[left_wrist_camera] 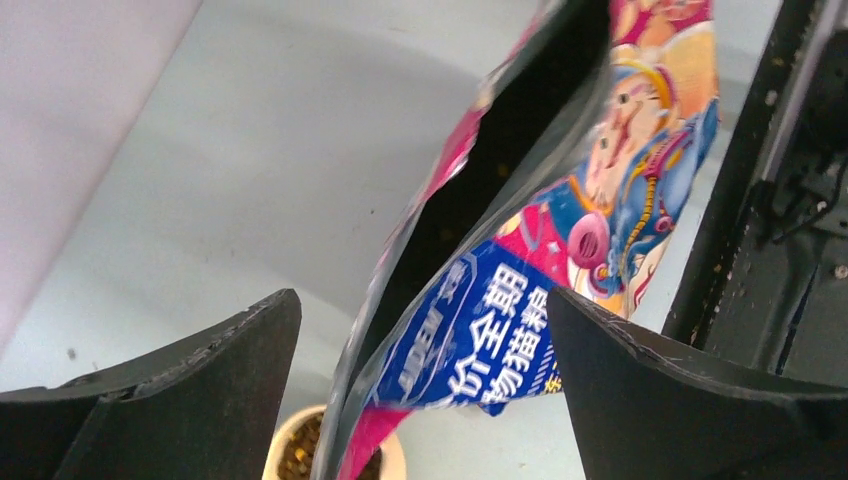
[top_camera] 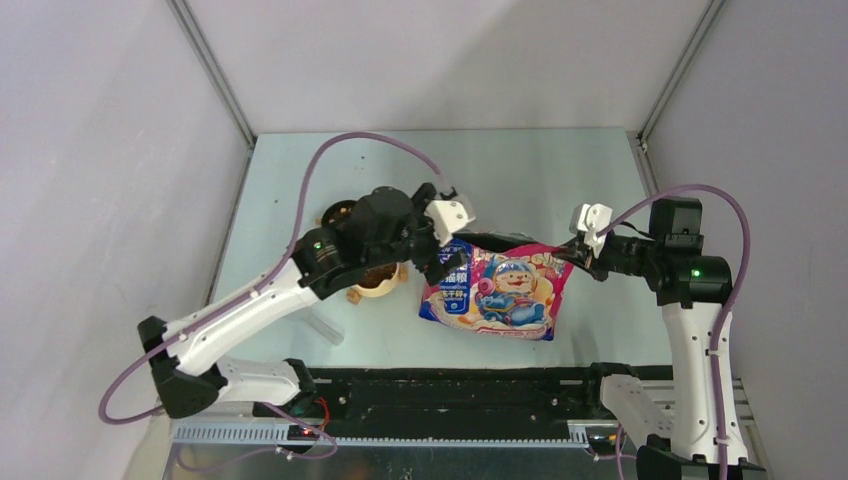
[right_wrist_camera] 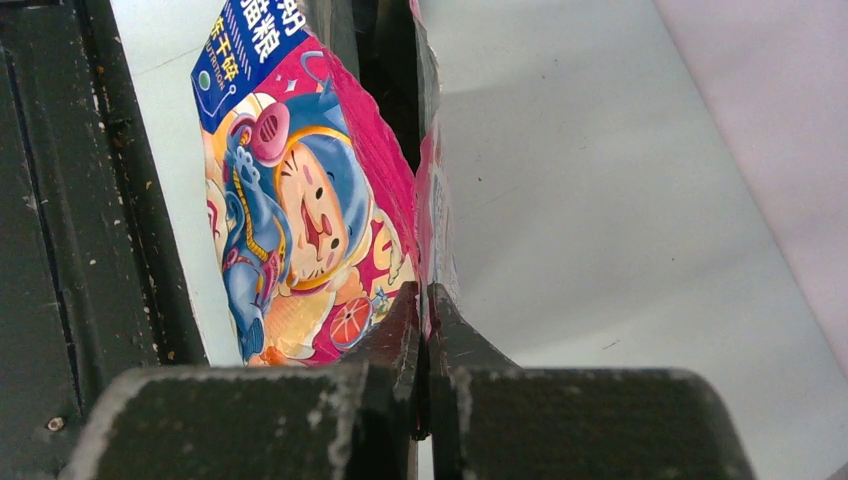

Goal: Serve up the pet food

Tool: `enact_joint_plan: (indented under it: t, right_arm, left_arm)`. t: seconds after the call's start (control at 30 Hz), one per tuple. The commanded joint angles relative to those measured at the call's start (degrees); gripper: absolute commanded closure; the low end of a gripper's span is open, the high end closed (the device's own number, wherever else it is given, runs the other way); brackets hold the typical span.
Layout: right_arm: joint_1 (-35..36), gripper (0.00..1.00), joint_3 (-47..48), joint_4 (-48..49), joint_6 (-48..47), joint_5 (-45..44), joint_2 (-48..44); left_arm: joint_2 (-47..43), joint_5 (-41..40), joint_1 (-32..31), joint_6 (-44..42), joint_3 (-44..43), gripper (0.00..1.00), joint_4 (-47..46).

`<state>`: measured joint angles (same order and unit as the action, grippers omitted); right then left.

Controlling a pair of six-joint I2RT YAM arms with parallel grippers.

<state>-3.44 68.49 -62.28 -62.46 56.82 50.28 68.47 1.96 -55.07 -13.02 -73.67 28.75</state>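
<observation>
The pet food (left_wrist_camera: pixel 298 458) is brown kibble in a small cream bowl (top_camera: pixel 380 286) that lies under my left arm, left of the bag. The glossy blue-and-pink cat bag (top_camera: pixel 500 290) hangs tilted with its mouth gaping. My left gripper (left_wrist_camera: pixel 422 300) stands open, its fingers well apart on either side of the bag's upper left corner and not touching it. My right gripper (right_wrist_camera: pixel 422 300) is shut on the bag's (right_wrist_camera: pixel 300 200) pink top edge at its right corner (top_camera: pixel 578 255). The bag's inside looks dark, and I cannot make out its contents.
A second small tan dish (top_camera: pixel 337 212) with dark contents sits behind the left arm. A clear plastic scoop (top_camera: pixel 325 328) lies near the table's front left. The black rail (top_camera: pixel 450 385) runs along the near edge, and grey walls close in both sides.
</observation>
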Motion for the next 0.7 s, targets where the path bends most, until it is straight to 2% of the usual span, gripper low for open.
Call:
enact_joint_plan:
  t: [0.0, 0.23, 0.3, 0.37, 0.4, 0.43, 0.47, 0.53, 0.67]
  right_arm:
    - [-0.07, 1.00, 3.41, 14.32, 2.13, 5.07, -2.21]
    - [-0.16, 1.00, 3.41, 15.13, 2.56, 4.69, -2.25]
    - [-0.28, 1.00, 3.43, 15.90, 3.21, 4.89, -2.21]
    - [-0.56, 1.00, 3.39, 15.78, 3.12, 5.27, -2.21]
    - [-0.88, 1.00, 3.40, 15.59, 2.89, 5.37, -2.14]
    - [-1.05, 1.00, 3.40, 15.56, 2.83, 5.35, -2.13]
    - [-1.55, 1.00, 3.40, 15.88, 3.17, 5.17, -2.12]
    - [-2.67, 1.00, 3.41, 17.59, 4.98, 4.47, -2.07]
    - [-7.40, 1.00, 3.41, 23.28, 10.91, 3.69, -1.15]
  left_arm:
    - [5.72, 3.68, -3.01, -12.42, -8.79, 0.01, 7.14]
    - [11.17, -3.13, -3.74, -15.89, -10.63, 0.02, 8.15]
    - [11.65, -4.21, -3.73, -16.21, -10.25, 0.09, 7.76]
    - [11.68, -6.30, -3.73, -16.09, -9.60, 0.28, 6.95]
    - [11.60, -7.59, -3.73, -15.88, -9.57, 0.44, 6.85]
    - [11.38, -9.06, -3.77, -15.72, -9.48, 0.55, 6.58]
    - [11.10, -9.90, -3.74, -15.22, -9.30, 0.78, 6.40]
    - [9.80, -12.94, -3.72, -13.91, -8.07, 0.97, 5.44]
    - [4.12, -16.85, -3.75, -10.52, -2.49, 1.00, 1.27]
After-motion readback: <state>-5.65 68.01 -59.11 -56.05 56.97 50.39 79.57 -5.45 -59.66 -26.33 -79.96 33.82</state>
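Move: The left end of the bag's open mouth is what I want: from my left hand some 2 cm ahead, 2 cm to the right and 4 cm down, with the bag's body about 9 cm right and 13 cm below, slightly nearer me. The cream bowl sits roughly 13 cm left and 2 cm ahead, on the table some 21 cm down; the black bowl is 22 cm left, 17 cm ahead. From my right hand, that mouth end is about 20 cm left, nearly level. With my left fingers wide open I sweep about 3 cm right, across to the gaping bag mouth, then sink nearly 4 cm over its rim while easing a couple of centimetres forward, fingertips tipping down some 15 degrees. There I shut the fingers and pinch both walls together; my right hand keeps its pinch on the other end, almost still. ##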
